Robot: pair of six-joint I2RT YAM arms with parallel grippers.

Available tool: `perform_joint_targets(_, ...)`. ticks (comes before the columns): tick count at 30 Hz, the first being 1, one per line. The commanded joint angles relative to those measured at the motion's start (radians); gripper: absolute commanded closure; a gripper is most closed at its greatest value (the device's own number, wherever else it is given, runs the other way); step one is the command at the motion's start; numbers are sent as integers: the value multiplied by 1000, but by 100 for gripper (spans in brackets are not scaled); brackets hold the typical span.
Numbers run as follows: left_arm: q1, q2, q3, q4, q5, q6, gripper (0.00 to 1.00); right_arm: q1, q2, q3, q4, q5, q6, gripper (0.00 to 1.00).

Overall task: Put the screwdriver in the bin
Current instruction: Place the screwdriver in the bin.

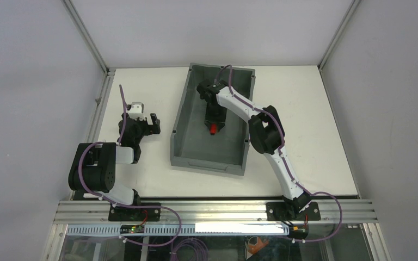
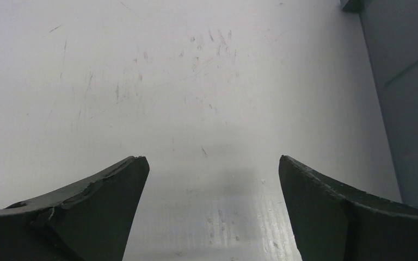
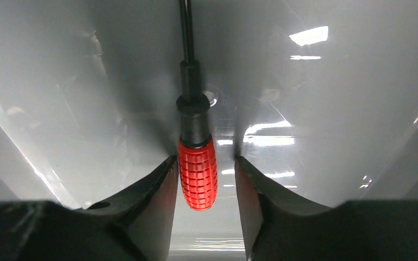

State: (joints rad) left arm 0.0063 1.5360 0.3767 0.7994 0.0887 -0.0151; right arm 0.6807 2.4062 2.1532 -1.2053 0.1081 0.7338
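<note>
The screwdriver (image 3: 197, 171), with a red ribbed handle and a black shaft, lies inside the grey bin (image 3: 315, 109) between the fingers of my right gripper (image 3: 204, 159). The jaws stand slightly apart. The handle lies close against the left finger, and a gap shows between it and the right finger. From above, the red handle of the screwdriver (image 1: 213, 129) shows under the right gripper (image 1: 215, 120), low over the floor of the bin (image 1: 179, 130). My left gripper (image 1: 153, 122) (image 2: 212, 163) is open and empty over the white table, left of the bin.
The bin's outer wall (image 2: 408, 98) rises at the right edge of the left wrist view. The white table (image 1: 315, 119) extends on both sides of the bin. Frame posts and walls enclose the table's back corners.
</note>
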Motion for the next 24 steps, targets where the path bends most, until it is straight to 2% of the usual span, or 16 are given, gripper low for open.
perform_joint_targets(1, -5, -30, -9, 34, 21, -9, 1, 7, -15, 3, 15, 3, 19, 51)
perform_joint_targets(24, -5, -30, -9, 34, 22, -9, 1, 14, -256, 117, -23, -13, -45, 20)
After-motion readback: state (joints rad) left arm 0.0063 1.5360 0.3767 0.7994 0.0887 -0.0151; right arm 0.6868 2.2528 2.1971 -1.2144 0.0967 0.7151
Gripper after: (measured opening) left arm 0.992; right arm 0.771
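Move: The right hand is down on the bin's floor with its fingers partly open around the red handle. The screwdriver's middle lies about 3 cm ahead of it, level left-right and about 1 cm below. The bin's middle is roughly 2 cm ahead and directly in line, its left wall some 12 cm to the left and its right wall about 13 cm to the right, both level fore and aft with the hand. From the left hand the screwdriver lies about 29 cm to the right, level fore and aft, some 3 cm lower. The right hand first stays low over the bin floor while its fingers go on spreading, from under half to about three-quarters open, so that the left finger comes free of the red handle. Still opening, it then lifts about 8 cm, nearly straight up with only a slight drift to the left, away from the screwdriver, the fingertips swinging some 10 degrees forward and left. ##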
